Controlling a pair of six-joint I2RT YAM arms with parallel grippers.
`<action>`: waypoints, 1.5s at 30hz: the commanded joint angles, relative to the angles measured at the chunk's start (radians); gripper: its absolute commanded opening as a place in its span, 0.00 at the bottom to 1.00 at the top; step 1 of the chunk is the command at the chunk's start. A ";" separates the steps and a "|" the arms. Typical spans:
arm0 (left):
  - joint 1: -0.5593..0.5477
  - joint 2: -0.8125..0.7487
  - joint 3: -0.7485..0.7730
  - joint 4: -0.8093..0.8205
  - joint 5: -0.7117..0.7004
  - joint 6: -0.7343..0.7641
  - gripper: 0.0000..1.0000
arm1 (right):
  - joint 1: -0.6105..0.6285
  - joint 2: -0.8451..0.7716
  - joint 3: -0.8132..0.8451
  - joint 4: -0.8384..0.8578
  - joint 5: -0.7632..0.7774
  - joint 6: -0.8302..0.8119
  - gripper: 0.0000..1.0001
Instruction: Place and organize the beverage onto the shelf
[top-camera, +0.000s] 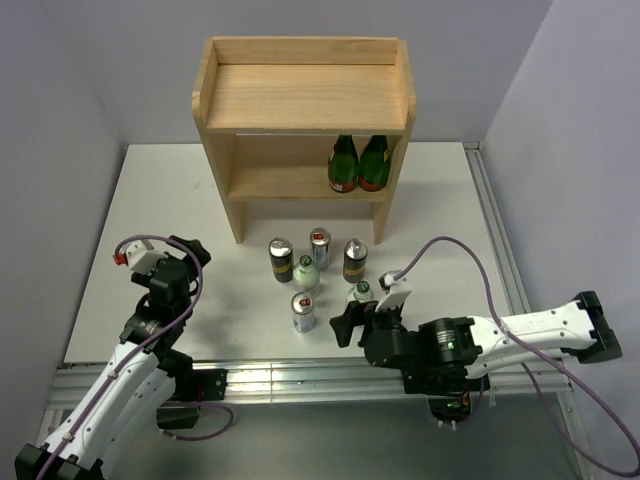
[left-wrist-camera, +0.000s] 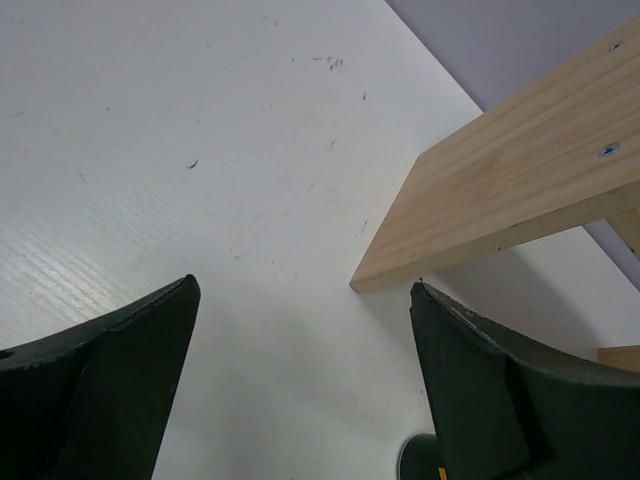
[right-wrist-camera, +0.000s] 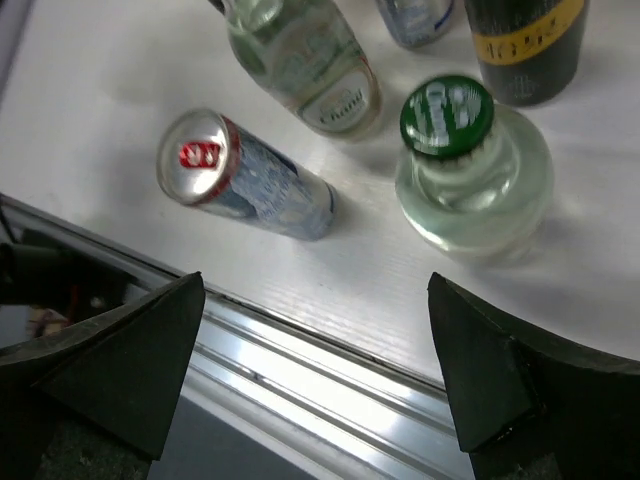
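Note:
The six drinks stand on the white table in front of the wooden shelf (top-camera: 305, 100): two black cans (top-camera: 281, 259) (top-camera: 355, 259), two silver-blue-red cans (top-camera: 320, 247) (top-camera: 303, 311) and two green-capped clear bottles (top-camera: 306, 272) (top-camera: 361, 294). My right gripper (top-camera: 362, 318) is open and empty just short of the near bottle. In the right wrist view the gripper (right-wrist-camera: 315, 282) hangs over the table's edge, with that bottle (right-wrist-camera: 470, 170) and the near silver can (right-wrist-camera: 245, 175) beyond it. My left gripper (top-camera: 185, 252) is open and empty at the left; its wrist view shows the gripper (left-wrist-camera: 302, 285) facing the shelf's side panel (left-wrist-camera: 500, 190).
Two dark green bottles with red labels (top-camera: 358, 165) stand at the right of the shelf's lower board. The top board holds nothing. A metal rail (right-wrist-camera: 330, 390) runs along the table's near edge. Walls close in at the left, right and back.

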 joint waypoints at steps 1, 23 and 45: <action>-0.002 0.003 -0.013 0.022 -0.016 0.001 0.93 | 0.118 0.078 0.058 -0.209 0.186 0.189 1.00; -0.006 -0.032 -0.054 0.074 -0.013 0.017 0.93 | 0.080 0.490 0.025 -0.224 0.276 0.534 1.00; -0.006 -0.037 -0.063 0.078 -0.025 0.011 0.93 | -0.167 0.690 -0.079 0.278 0.302 0.256 1.00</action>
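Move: The green-capped clear bottle stands about 9 cm ahead of the right hand, 2 cm to its right, its middle some 9 cm lower. A silver can is roughly 7 cm ahead and 13 cm left of that hand, the second clear bottle about 16 cm ahead and 13 cm left, and a black can some 18 cm straight ahead. From the left hand the green-capped bottle lies about 40 cm right and 7 cm back. The right hand, fingers wide open, first drops about 7 cm while drawing back and to the right, its left side rolling down, then turns forward and sinks further, driving some 9 cm towards the green-capped bottle. Its wrist ends swung roughly 20 degrees clockwise, with the low, open fingers pointing nearly straight ahead around the bottle's body; whether either pad touches the glass can't be seen. ##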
